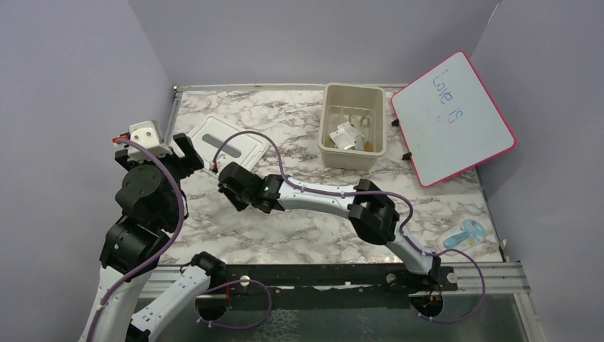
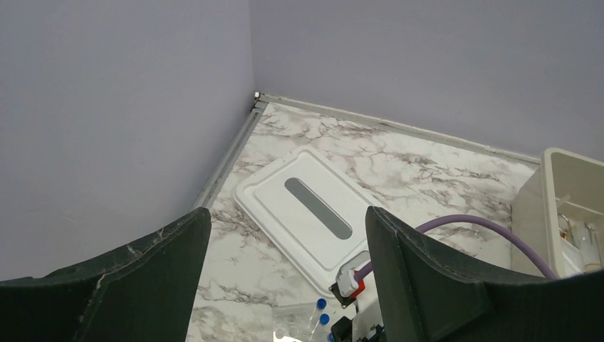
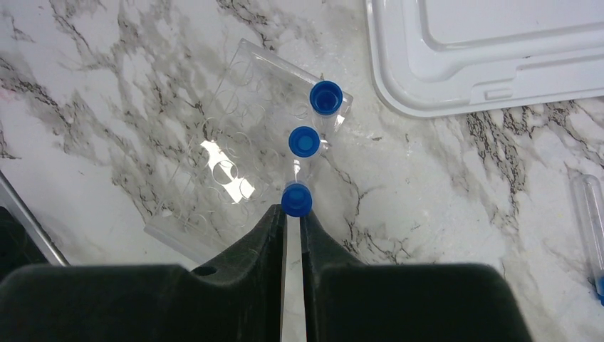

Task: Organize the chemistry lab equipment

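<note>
My right gripper (image 3: 293, 211) is shut on a thin clear blue-capped tube (image 3: 296, 199), which stands upright in a clear plastic rack. Two more blue-capped tubes (image 3: 326, 97) (image 3: 305, 141) stand in the same rack right ahead. A fourth clear tube (image 3: 590, 214) lies at the right edge. In the top view the right gripper (image 1: 229, 185) reaches to the left-centre of the table. My left gripper (image 2: 286, 211) is open and empty, held above the table's left side (image 1: 178, 151). The blue caps also show in the left wrist view (image 2: 318, 305).
A white lid (image 1: 229, 144) lies flat at the rear left. A beige tub (image 1: 333, 152) with small items stands at the rear centre. A pink-framed whiteboard (image 1: 452, 117) leans at the right. A clear packet with a blue item (image 1: 466, 234) lies at the front right.
</note>
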Controlling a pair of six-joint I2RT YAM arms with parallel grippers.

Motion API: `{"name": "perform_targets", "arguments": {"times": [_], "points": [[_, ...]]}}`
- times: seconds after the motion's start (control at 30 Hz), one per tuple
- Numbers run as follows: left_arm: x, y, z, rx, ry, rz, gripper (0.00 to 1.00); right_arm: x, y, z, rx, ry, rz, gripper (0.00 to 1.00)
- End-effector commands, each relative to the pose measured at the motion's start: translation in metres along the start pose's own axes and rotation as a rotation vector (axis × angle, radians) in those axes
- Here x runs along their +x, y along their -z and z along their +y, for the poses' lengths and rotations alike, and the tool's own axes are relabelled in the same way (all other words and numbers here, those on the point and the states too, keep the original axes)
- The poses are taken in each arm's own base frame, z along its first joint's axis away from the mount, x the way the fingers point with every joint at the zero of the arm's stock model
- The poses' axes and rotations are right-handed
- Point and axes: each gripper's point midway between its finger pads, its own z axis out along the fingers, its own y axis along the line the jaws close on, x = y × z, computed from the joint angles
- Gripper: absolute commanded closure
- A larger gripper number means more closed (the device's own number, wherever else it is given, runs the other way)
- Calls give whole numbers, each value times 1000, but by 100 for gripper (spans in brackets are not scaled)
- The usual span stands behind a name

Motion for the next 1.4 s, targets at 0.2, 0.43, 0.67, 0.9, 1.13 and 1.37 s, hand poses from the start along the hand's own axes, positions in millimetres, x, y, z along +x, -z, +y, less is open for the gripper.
{"name": "perform_targets", "arguments": {"times": [0.2,0.43,0.67,0.9,1.13,1.37], "points": [[5,-1,-1,2,-12,12,18,-28,6,14,-72,19,-84,82],[5,-1,-1,1,-17,15,18,-28,6,15,-77,25,-91,82],[6,-1,-2,6,-15,15,18,-42,27,12,-73,5,-132,77],[9,-2,-10,42,-5,26,17,-45,67,-4,-49,-33,-203,68],[24,-1,-31,144,30,66,16,-16,66,-80,136,-106,-133,51],[86,-3,-80,319,95,252,12,19,56,-161,243,-94,-34,40]]}}
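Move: The last loose test tube lies flat on the table, about 6 cm ahead of the right hand, 13 cm to its right and 8 cm below. Right at that hand's nearly shut fingertips is the third blue cap in the clear rack, whose middle is about 1 cm back, 4 cm left and 5 cm down. The white lid lies some 13 cm ahead and 2 cm left, at table height. From the left hand the loose tube is roughly 7 cm ahead, 22 cm right and 38 cm below. The third racked tube is left behind: after lingering at its cap, the right hand lifts about 5 cm clear, already easing right, then sweeps forward-right and back down towards the loose tube, ending some 11 cm right and 7 cm ahead of its start, fingers opening wide enough for it and wrist turning about 10 degrees clockwise. Late on, the empty left hand swings about 4 cm right and sinks as much, also turning clockwise. ##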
